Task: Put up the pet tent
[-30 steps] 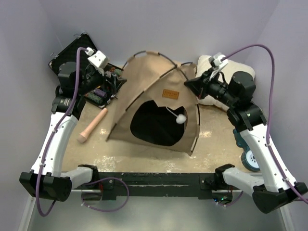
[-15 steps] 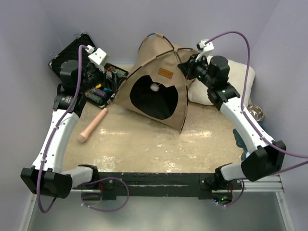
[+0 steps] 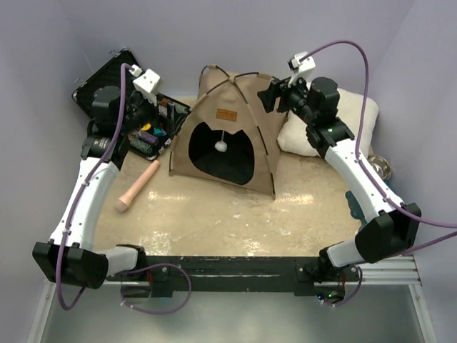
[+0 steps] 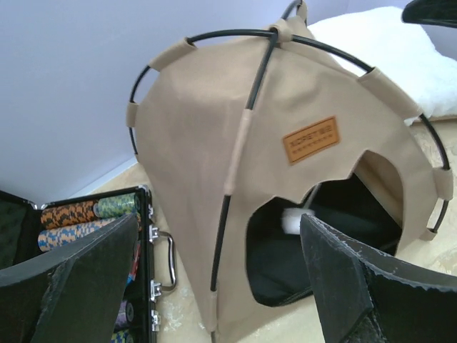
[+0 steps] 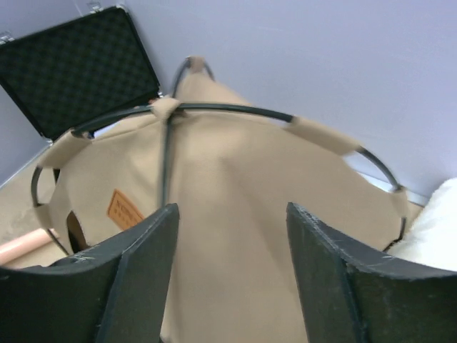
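Observation:
The tan pet tent point(image 3: 228, 128) stands upright at the back middle of the table, its arched doorway facing the front. Two black poles cross at its top point(image 4: 273, 33). A brown patch point(image 3: 226, 113) sits above the doorway and a white pompom point(image 3: 221, 146) hangs in it. My right gripper point(image 3: 266, 96) hovers open beside the tent's upper right side, with only fabric point(image 5: 235, 186) behind its spread fingers point(image 5: 146, 243). My left gripper point(image 3: 151, 118) is wide open left of the tent, apart from it, holding nothing.
An open black case point(image 3: 107, 78) with poker chips point(image 4: 78, 214) stands at the back left, close to the tent's left edge. A white cushion point(image 3: 321, 128) lies behind the right arm. A pink cylinder point(image 3: 137, 186) lies at the front left. Walls close in all round.
The right arm swung the tent back and left until it stood upright, then its jaws opened and let go. The left arm barely moved.

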Motion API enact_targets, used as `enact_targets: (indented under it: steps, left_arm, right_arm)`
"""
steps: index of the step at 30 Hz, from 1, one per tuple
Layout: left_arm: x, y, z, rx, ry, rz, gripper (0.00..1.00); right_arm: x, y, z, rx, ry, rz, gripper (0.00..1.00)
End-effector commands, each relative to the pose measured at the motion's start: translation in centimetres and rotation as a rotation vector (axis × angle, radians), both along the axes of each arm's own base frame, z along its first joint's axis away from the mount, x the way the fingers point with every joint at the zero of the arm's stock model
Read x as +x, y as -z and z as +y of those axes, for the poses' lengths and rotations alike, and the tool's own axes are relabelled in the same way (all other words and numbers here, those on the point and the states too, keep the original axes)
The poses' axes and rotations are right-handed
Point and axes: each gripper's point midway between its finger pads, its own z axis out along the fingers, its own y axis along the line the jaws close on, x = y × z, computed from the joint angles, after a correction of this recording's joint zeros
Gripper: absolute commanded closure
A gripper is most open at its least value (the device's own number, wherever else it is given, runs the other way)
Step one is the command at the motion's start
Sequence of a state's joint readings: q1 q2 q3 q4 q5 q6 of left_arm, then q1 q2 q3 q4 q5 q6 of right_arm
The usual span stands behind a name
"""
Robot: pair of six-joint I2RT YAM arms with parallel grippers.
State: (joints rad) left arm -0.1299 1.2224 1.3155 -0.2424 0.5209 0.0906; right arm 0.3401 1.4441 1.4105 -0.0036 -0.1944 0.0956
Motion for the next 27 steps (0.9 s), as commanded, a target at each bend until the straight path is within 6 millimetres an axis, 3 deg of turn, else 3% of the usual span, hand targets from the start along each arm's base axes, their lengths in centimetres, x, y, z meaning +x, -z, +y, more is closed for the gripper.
enact_targets:
  steps: [1,3,5,8,12,16,17,18,23,27]
  left_arm:
    - [0.8,-1.7,0.8,0.002,-0.040,0.001,0.00]
    - [0.8,-2.0,0.7,0.001,-0.034,0.002,0.00]
    - [0.9,-2.3,0.7,-0.005,-0.037,0.002,0.00]
    - [1.0,-3.2,0.9,-0.014,-0.043,0.003,0.00]
    - [1.5,-4.7,1.8,0.001,-0.066,-0.032,0.00]
    - [2.4,-6.7,3.1,0.044,-0.095,-0.062,0.00]
    - [2.8,-6.6,3.2,0.046,-0.093,-0.051,0.00]
    - [2.8,-6.7,3.2,0.046,-0.092,-0.051,0.00]
    - [2.7,-5.5,2.5,0.027,-0.051,-0.020,0.00]
    - [2.7,-4.5,2.2,0.021,-0.030,0.002,0.00]
  right_arm:
    - [-1.0,-5.9,-0.5,0.020,-0.005,-0.144,0.21]
    - [-1.5,-6.8,-0.9,-0.009,-0.002,-0.154,0.09]
    - [-1.9,-7.5,-1.8,-0.065,-0.002,-0.173,0.05]
    - [-2.0,-6.1,-4.6,-0.156,-0.011,-0.121,0.04]
    - [-0.4,-0.3,-11.3,-0.373,0.064,0.004,0.02]
    - [0.5,7.7,-16.6,-0.557,0.115,0.201,0.01]
    - [0.6,9.4,-17.0,-0.599,0.099,0.240,0.01]
    - [0.7,11.6,-18.7,-0.633,0.112,0.299,0.01]
    - [1.7,19.0,-22.1,-0.751,0.102,0.453,0.02]
    - [2.4,24.7,-22.6,-0.822,0.015,0.548,0.01]
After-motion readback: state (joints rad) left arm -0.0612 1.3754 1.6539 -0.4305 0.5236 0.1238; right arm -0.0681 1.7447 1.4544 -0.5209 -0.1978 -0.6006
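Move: The white cushion my empty right hand makes for lies about 16 cm ahead, 30 cm to its right and 32 cm below. The tent stands just left of that hand, its middle some 6 cm ahead, 10 cm left and 18 cm lower. The steel bowl sits about 44 cm right, 3 cm back and 35 cm down. From my left hand the cushion is roughly 22 cm ahead, 59 cm right and 32 cm below. I spread my right fingers fully and lift clear of the tent by about 4 cm, then swing right and dive steeply towards the near left part of the cushion, ending some 22 cm lower and as far right. The wrist tips fingers-down and rolls its left side down on the way. My left hand, open and empty, rises about 5 cm, easing slightly forward and left. ##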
